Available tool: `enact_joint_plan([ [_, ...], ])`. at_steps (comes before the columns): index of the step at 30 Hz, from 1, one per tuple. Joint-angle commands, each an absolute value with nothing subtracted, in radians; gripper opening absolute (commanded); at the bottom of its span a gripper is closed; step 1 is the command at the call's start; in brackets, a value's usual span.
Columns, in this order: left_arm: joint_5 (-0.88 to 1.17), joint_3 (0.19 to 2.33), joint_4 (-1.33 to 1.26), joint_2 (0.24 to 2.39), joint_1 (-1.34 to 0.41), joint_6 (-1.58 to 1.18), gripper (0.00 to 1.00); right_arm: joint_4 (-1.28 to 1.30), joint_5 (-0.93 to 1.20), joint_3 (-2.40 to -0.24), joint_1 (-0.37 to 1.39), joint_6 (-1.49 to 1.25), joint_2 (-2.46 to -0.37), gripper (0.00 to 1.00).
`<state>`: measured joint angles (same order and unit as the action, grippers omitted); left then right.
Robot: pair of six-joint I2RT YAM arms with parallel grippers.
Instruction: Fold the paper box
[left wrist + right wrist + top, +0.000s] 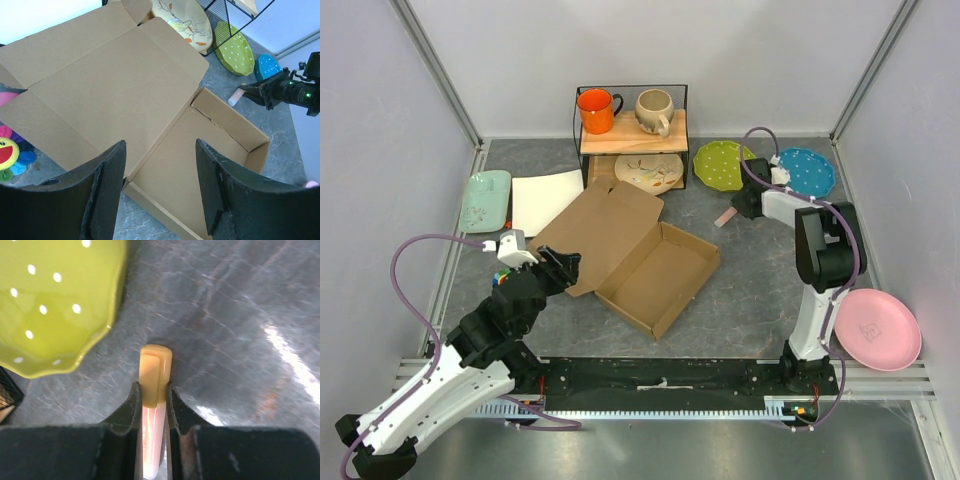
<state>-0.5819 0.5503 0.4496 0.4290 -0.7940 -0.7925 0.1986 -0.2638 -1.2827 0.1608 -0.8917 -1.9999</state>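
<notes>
The paper box [660, 275], brown corrugated cardboard, lies open in the middle of the table. Its shallow tray is on the right and its lid [595, 228] lies spread flat to the left. In the left wrist view the box [115, 85] fills most of the frame. My left gripper [563, 266] [160, 145] hovers open by the lid's near-left edge, nothing between its fingers. My right gripper [742, 208] [152, 387] is far right of the box, shut on a pink tube with a tan cap [155, 370] [725, 217] that rests on the grey table.
A wire shelf [630, 130] at the back holds an orange mug [597, 110] and a cream mug [654, 110], with a patterned plate [648, 172] beneath. Around the table are a green dotted plate [722, 163], blue plate [807, 171], pink plate [877, 328], white square plate [545, 200] and mint tray [485, 200].
</notes>
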Motion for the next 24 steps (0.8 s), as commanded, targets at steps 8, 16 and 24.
enact_joint_plan([
  [8,-0.591,0.568,0.402,0.423,-0.796,-0.787,0.64,0.327,-0.247,-1.115,0.14,-0.759,-1.609,0.09],
  [16,-0.58,0.566,0.376,0.429,-0.796,-0.784,0.64,0.365,-0.193,-1.13,0.219,-0.701,-1.33,0.1],
  [24,-0.555,0.56,0.377,0.423,-0.796,-0.802,0.63,0.434,-0.115,-1.192,0.556,-0.6,-1.356,0.12],
])
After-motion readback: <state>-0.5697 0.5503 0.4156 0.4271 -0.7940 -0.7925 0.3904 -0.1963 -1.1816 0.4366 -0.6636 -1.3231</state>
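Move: The right hand already pinches the orange-capped marker, down at table height. The open box tray lies about 22 cm back and 23 cm to its left, at nearly the same height; the opened lid is some 8 cm back and 38 cm left. The green plate is about 14 cm ahead and 2 cm left, the blue plate 11 cm ahead and 23 cm right. From the left hand, the tray is some 6 cm ahead, 17 cm right and 18 cm below. Back first, low over the table, the right hand draws away from the green plate with the marker; then it climbs steeply, some 20 cm in all, and swings left towards the box tray, ending about 10 cm farther back and as much to the left. The fingers keep their pinch on the marker while the wrist tips up around 20 degrees and turns counter-clockwise. ##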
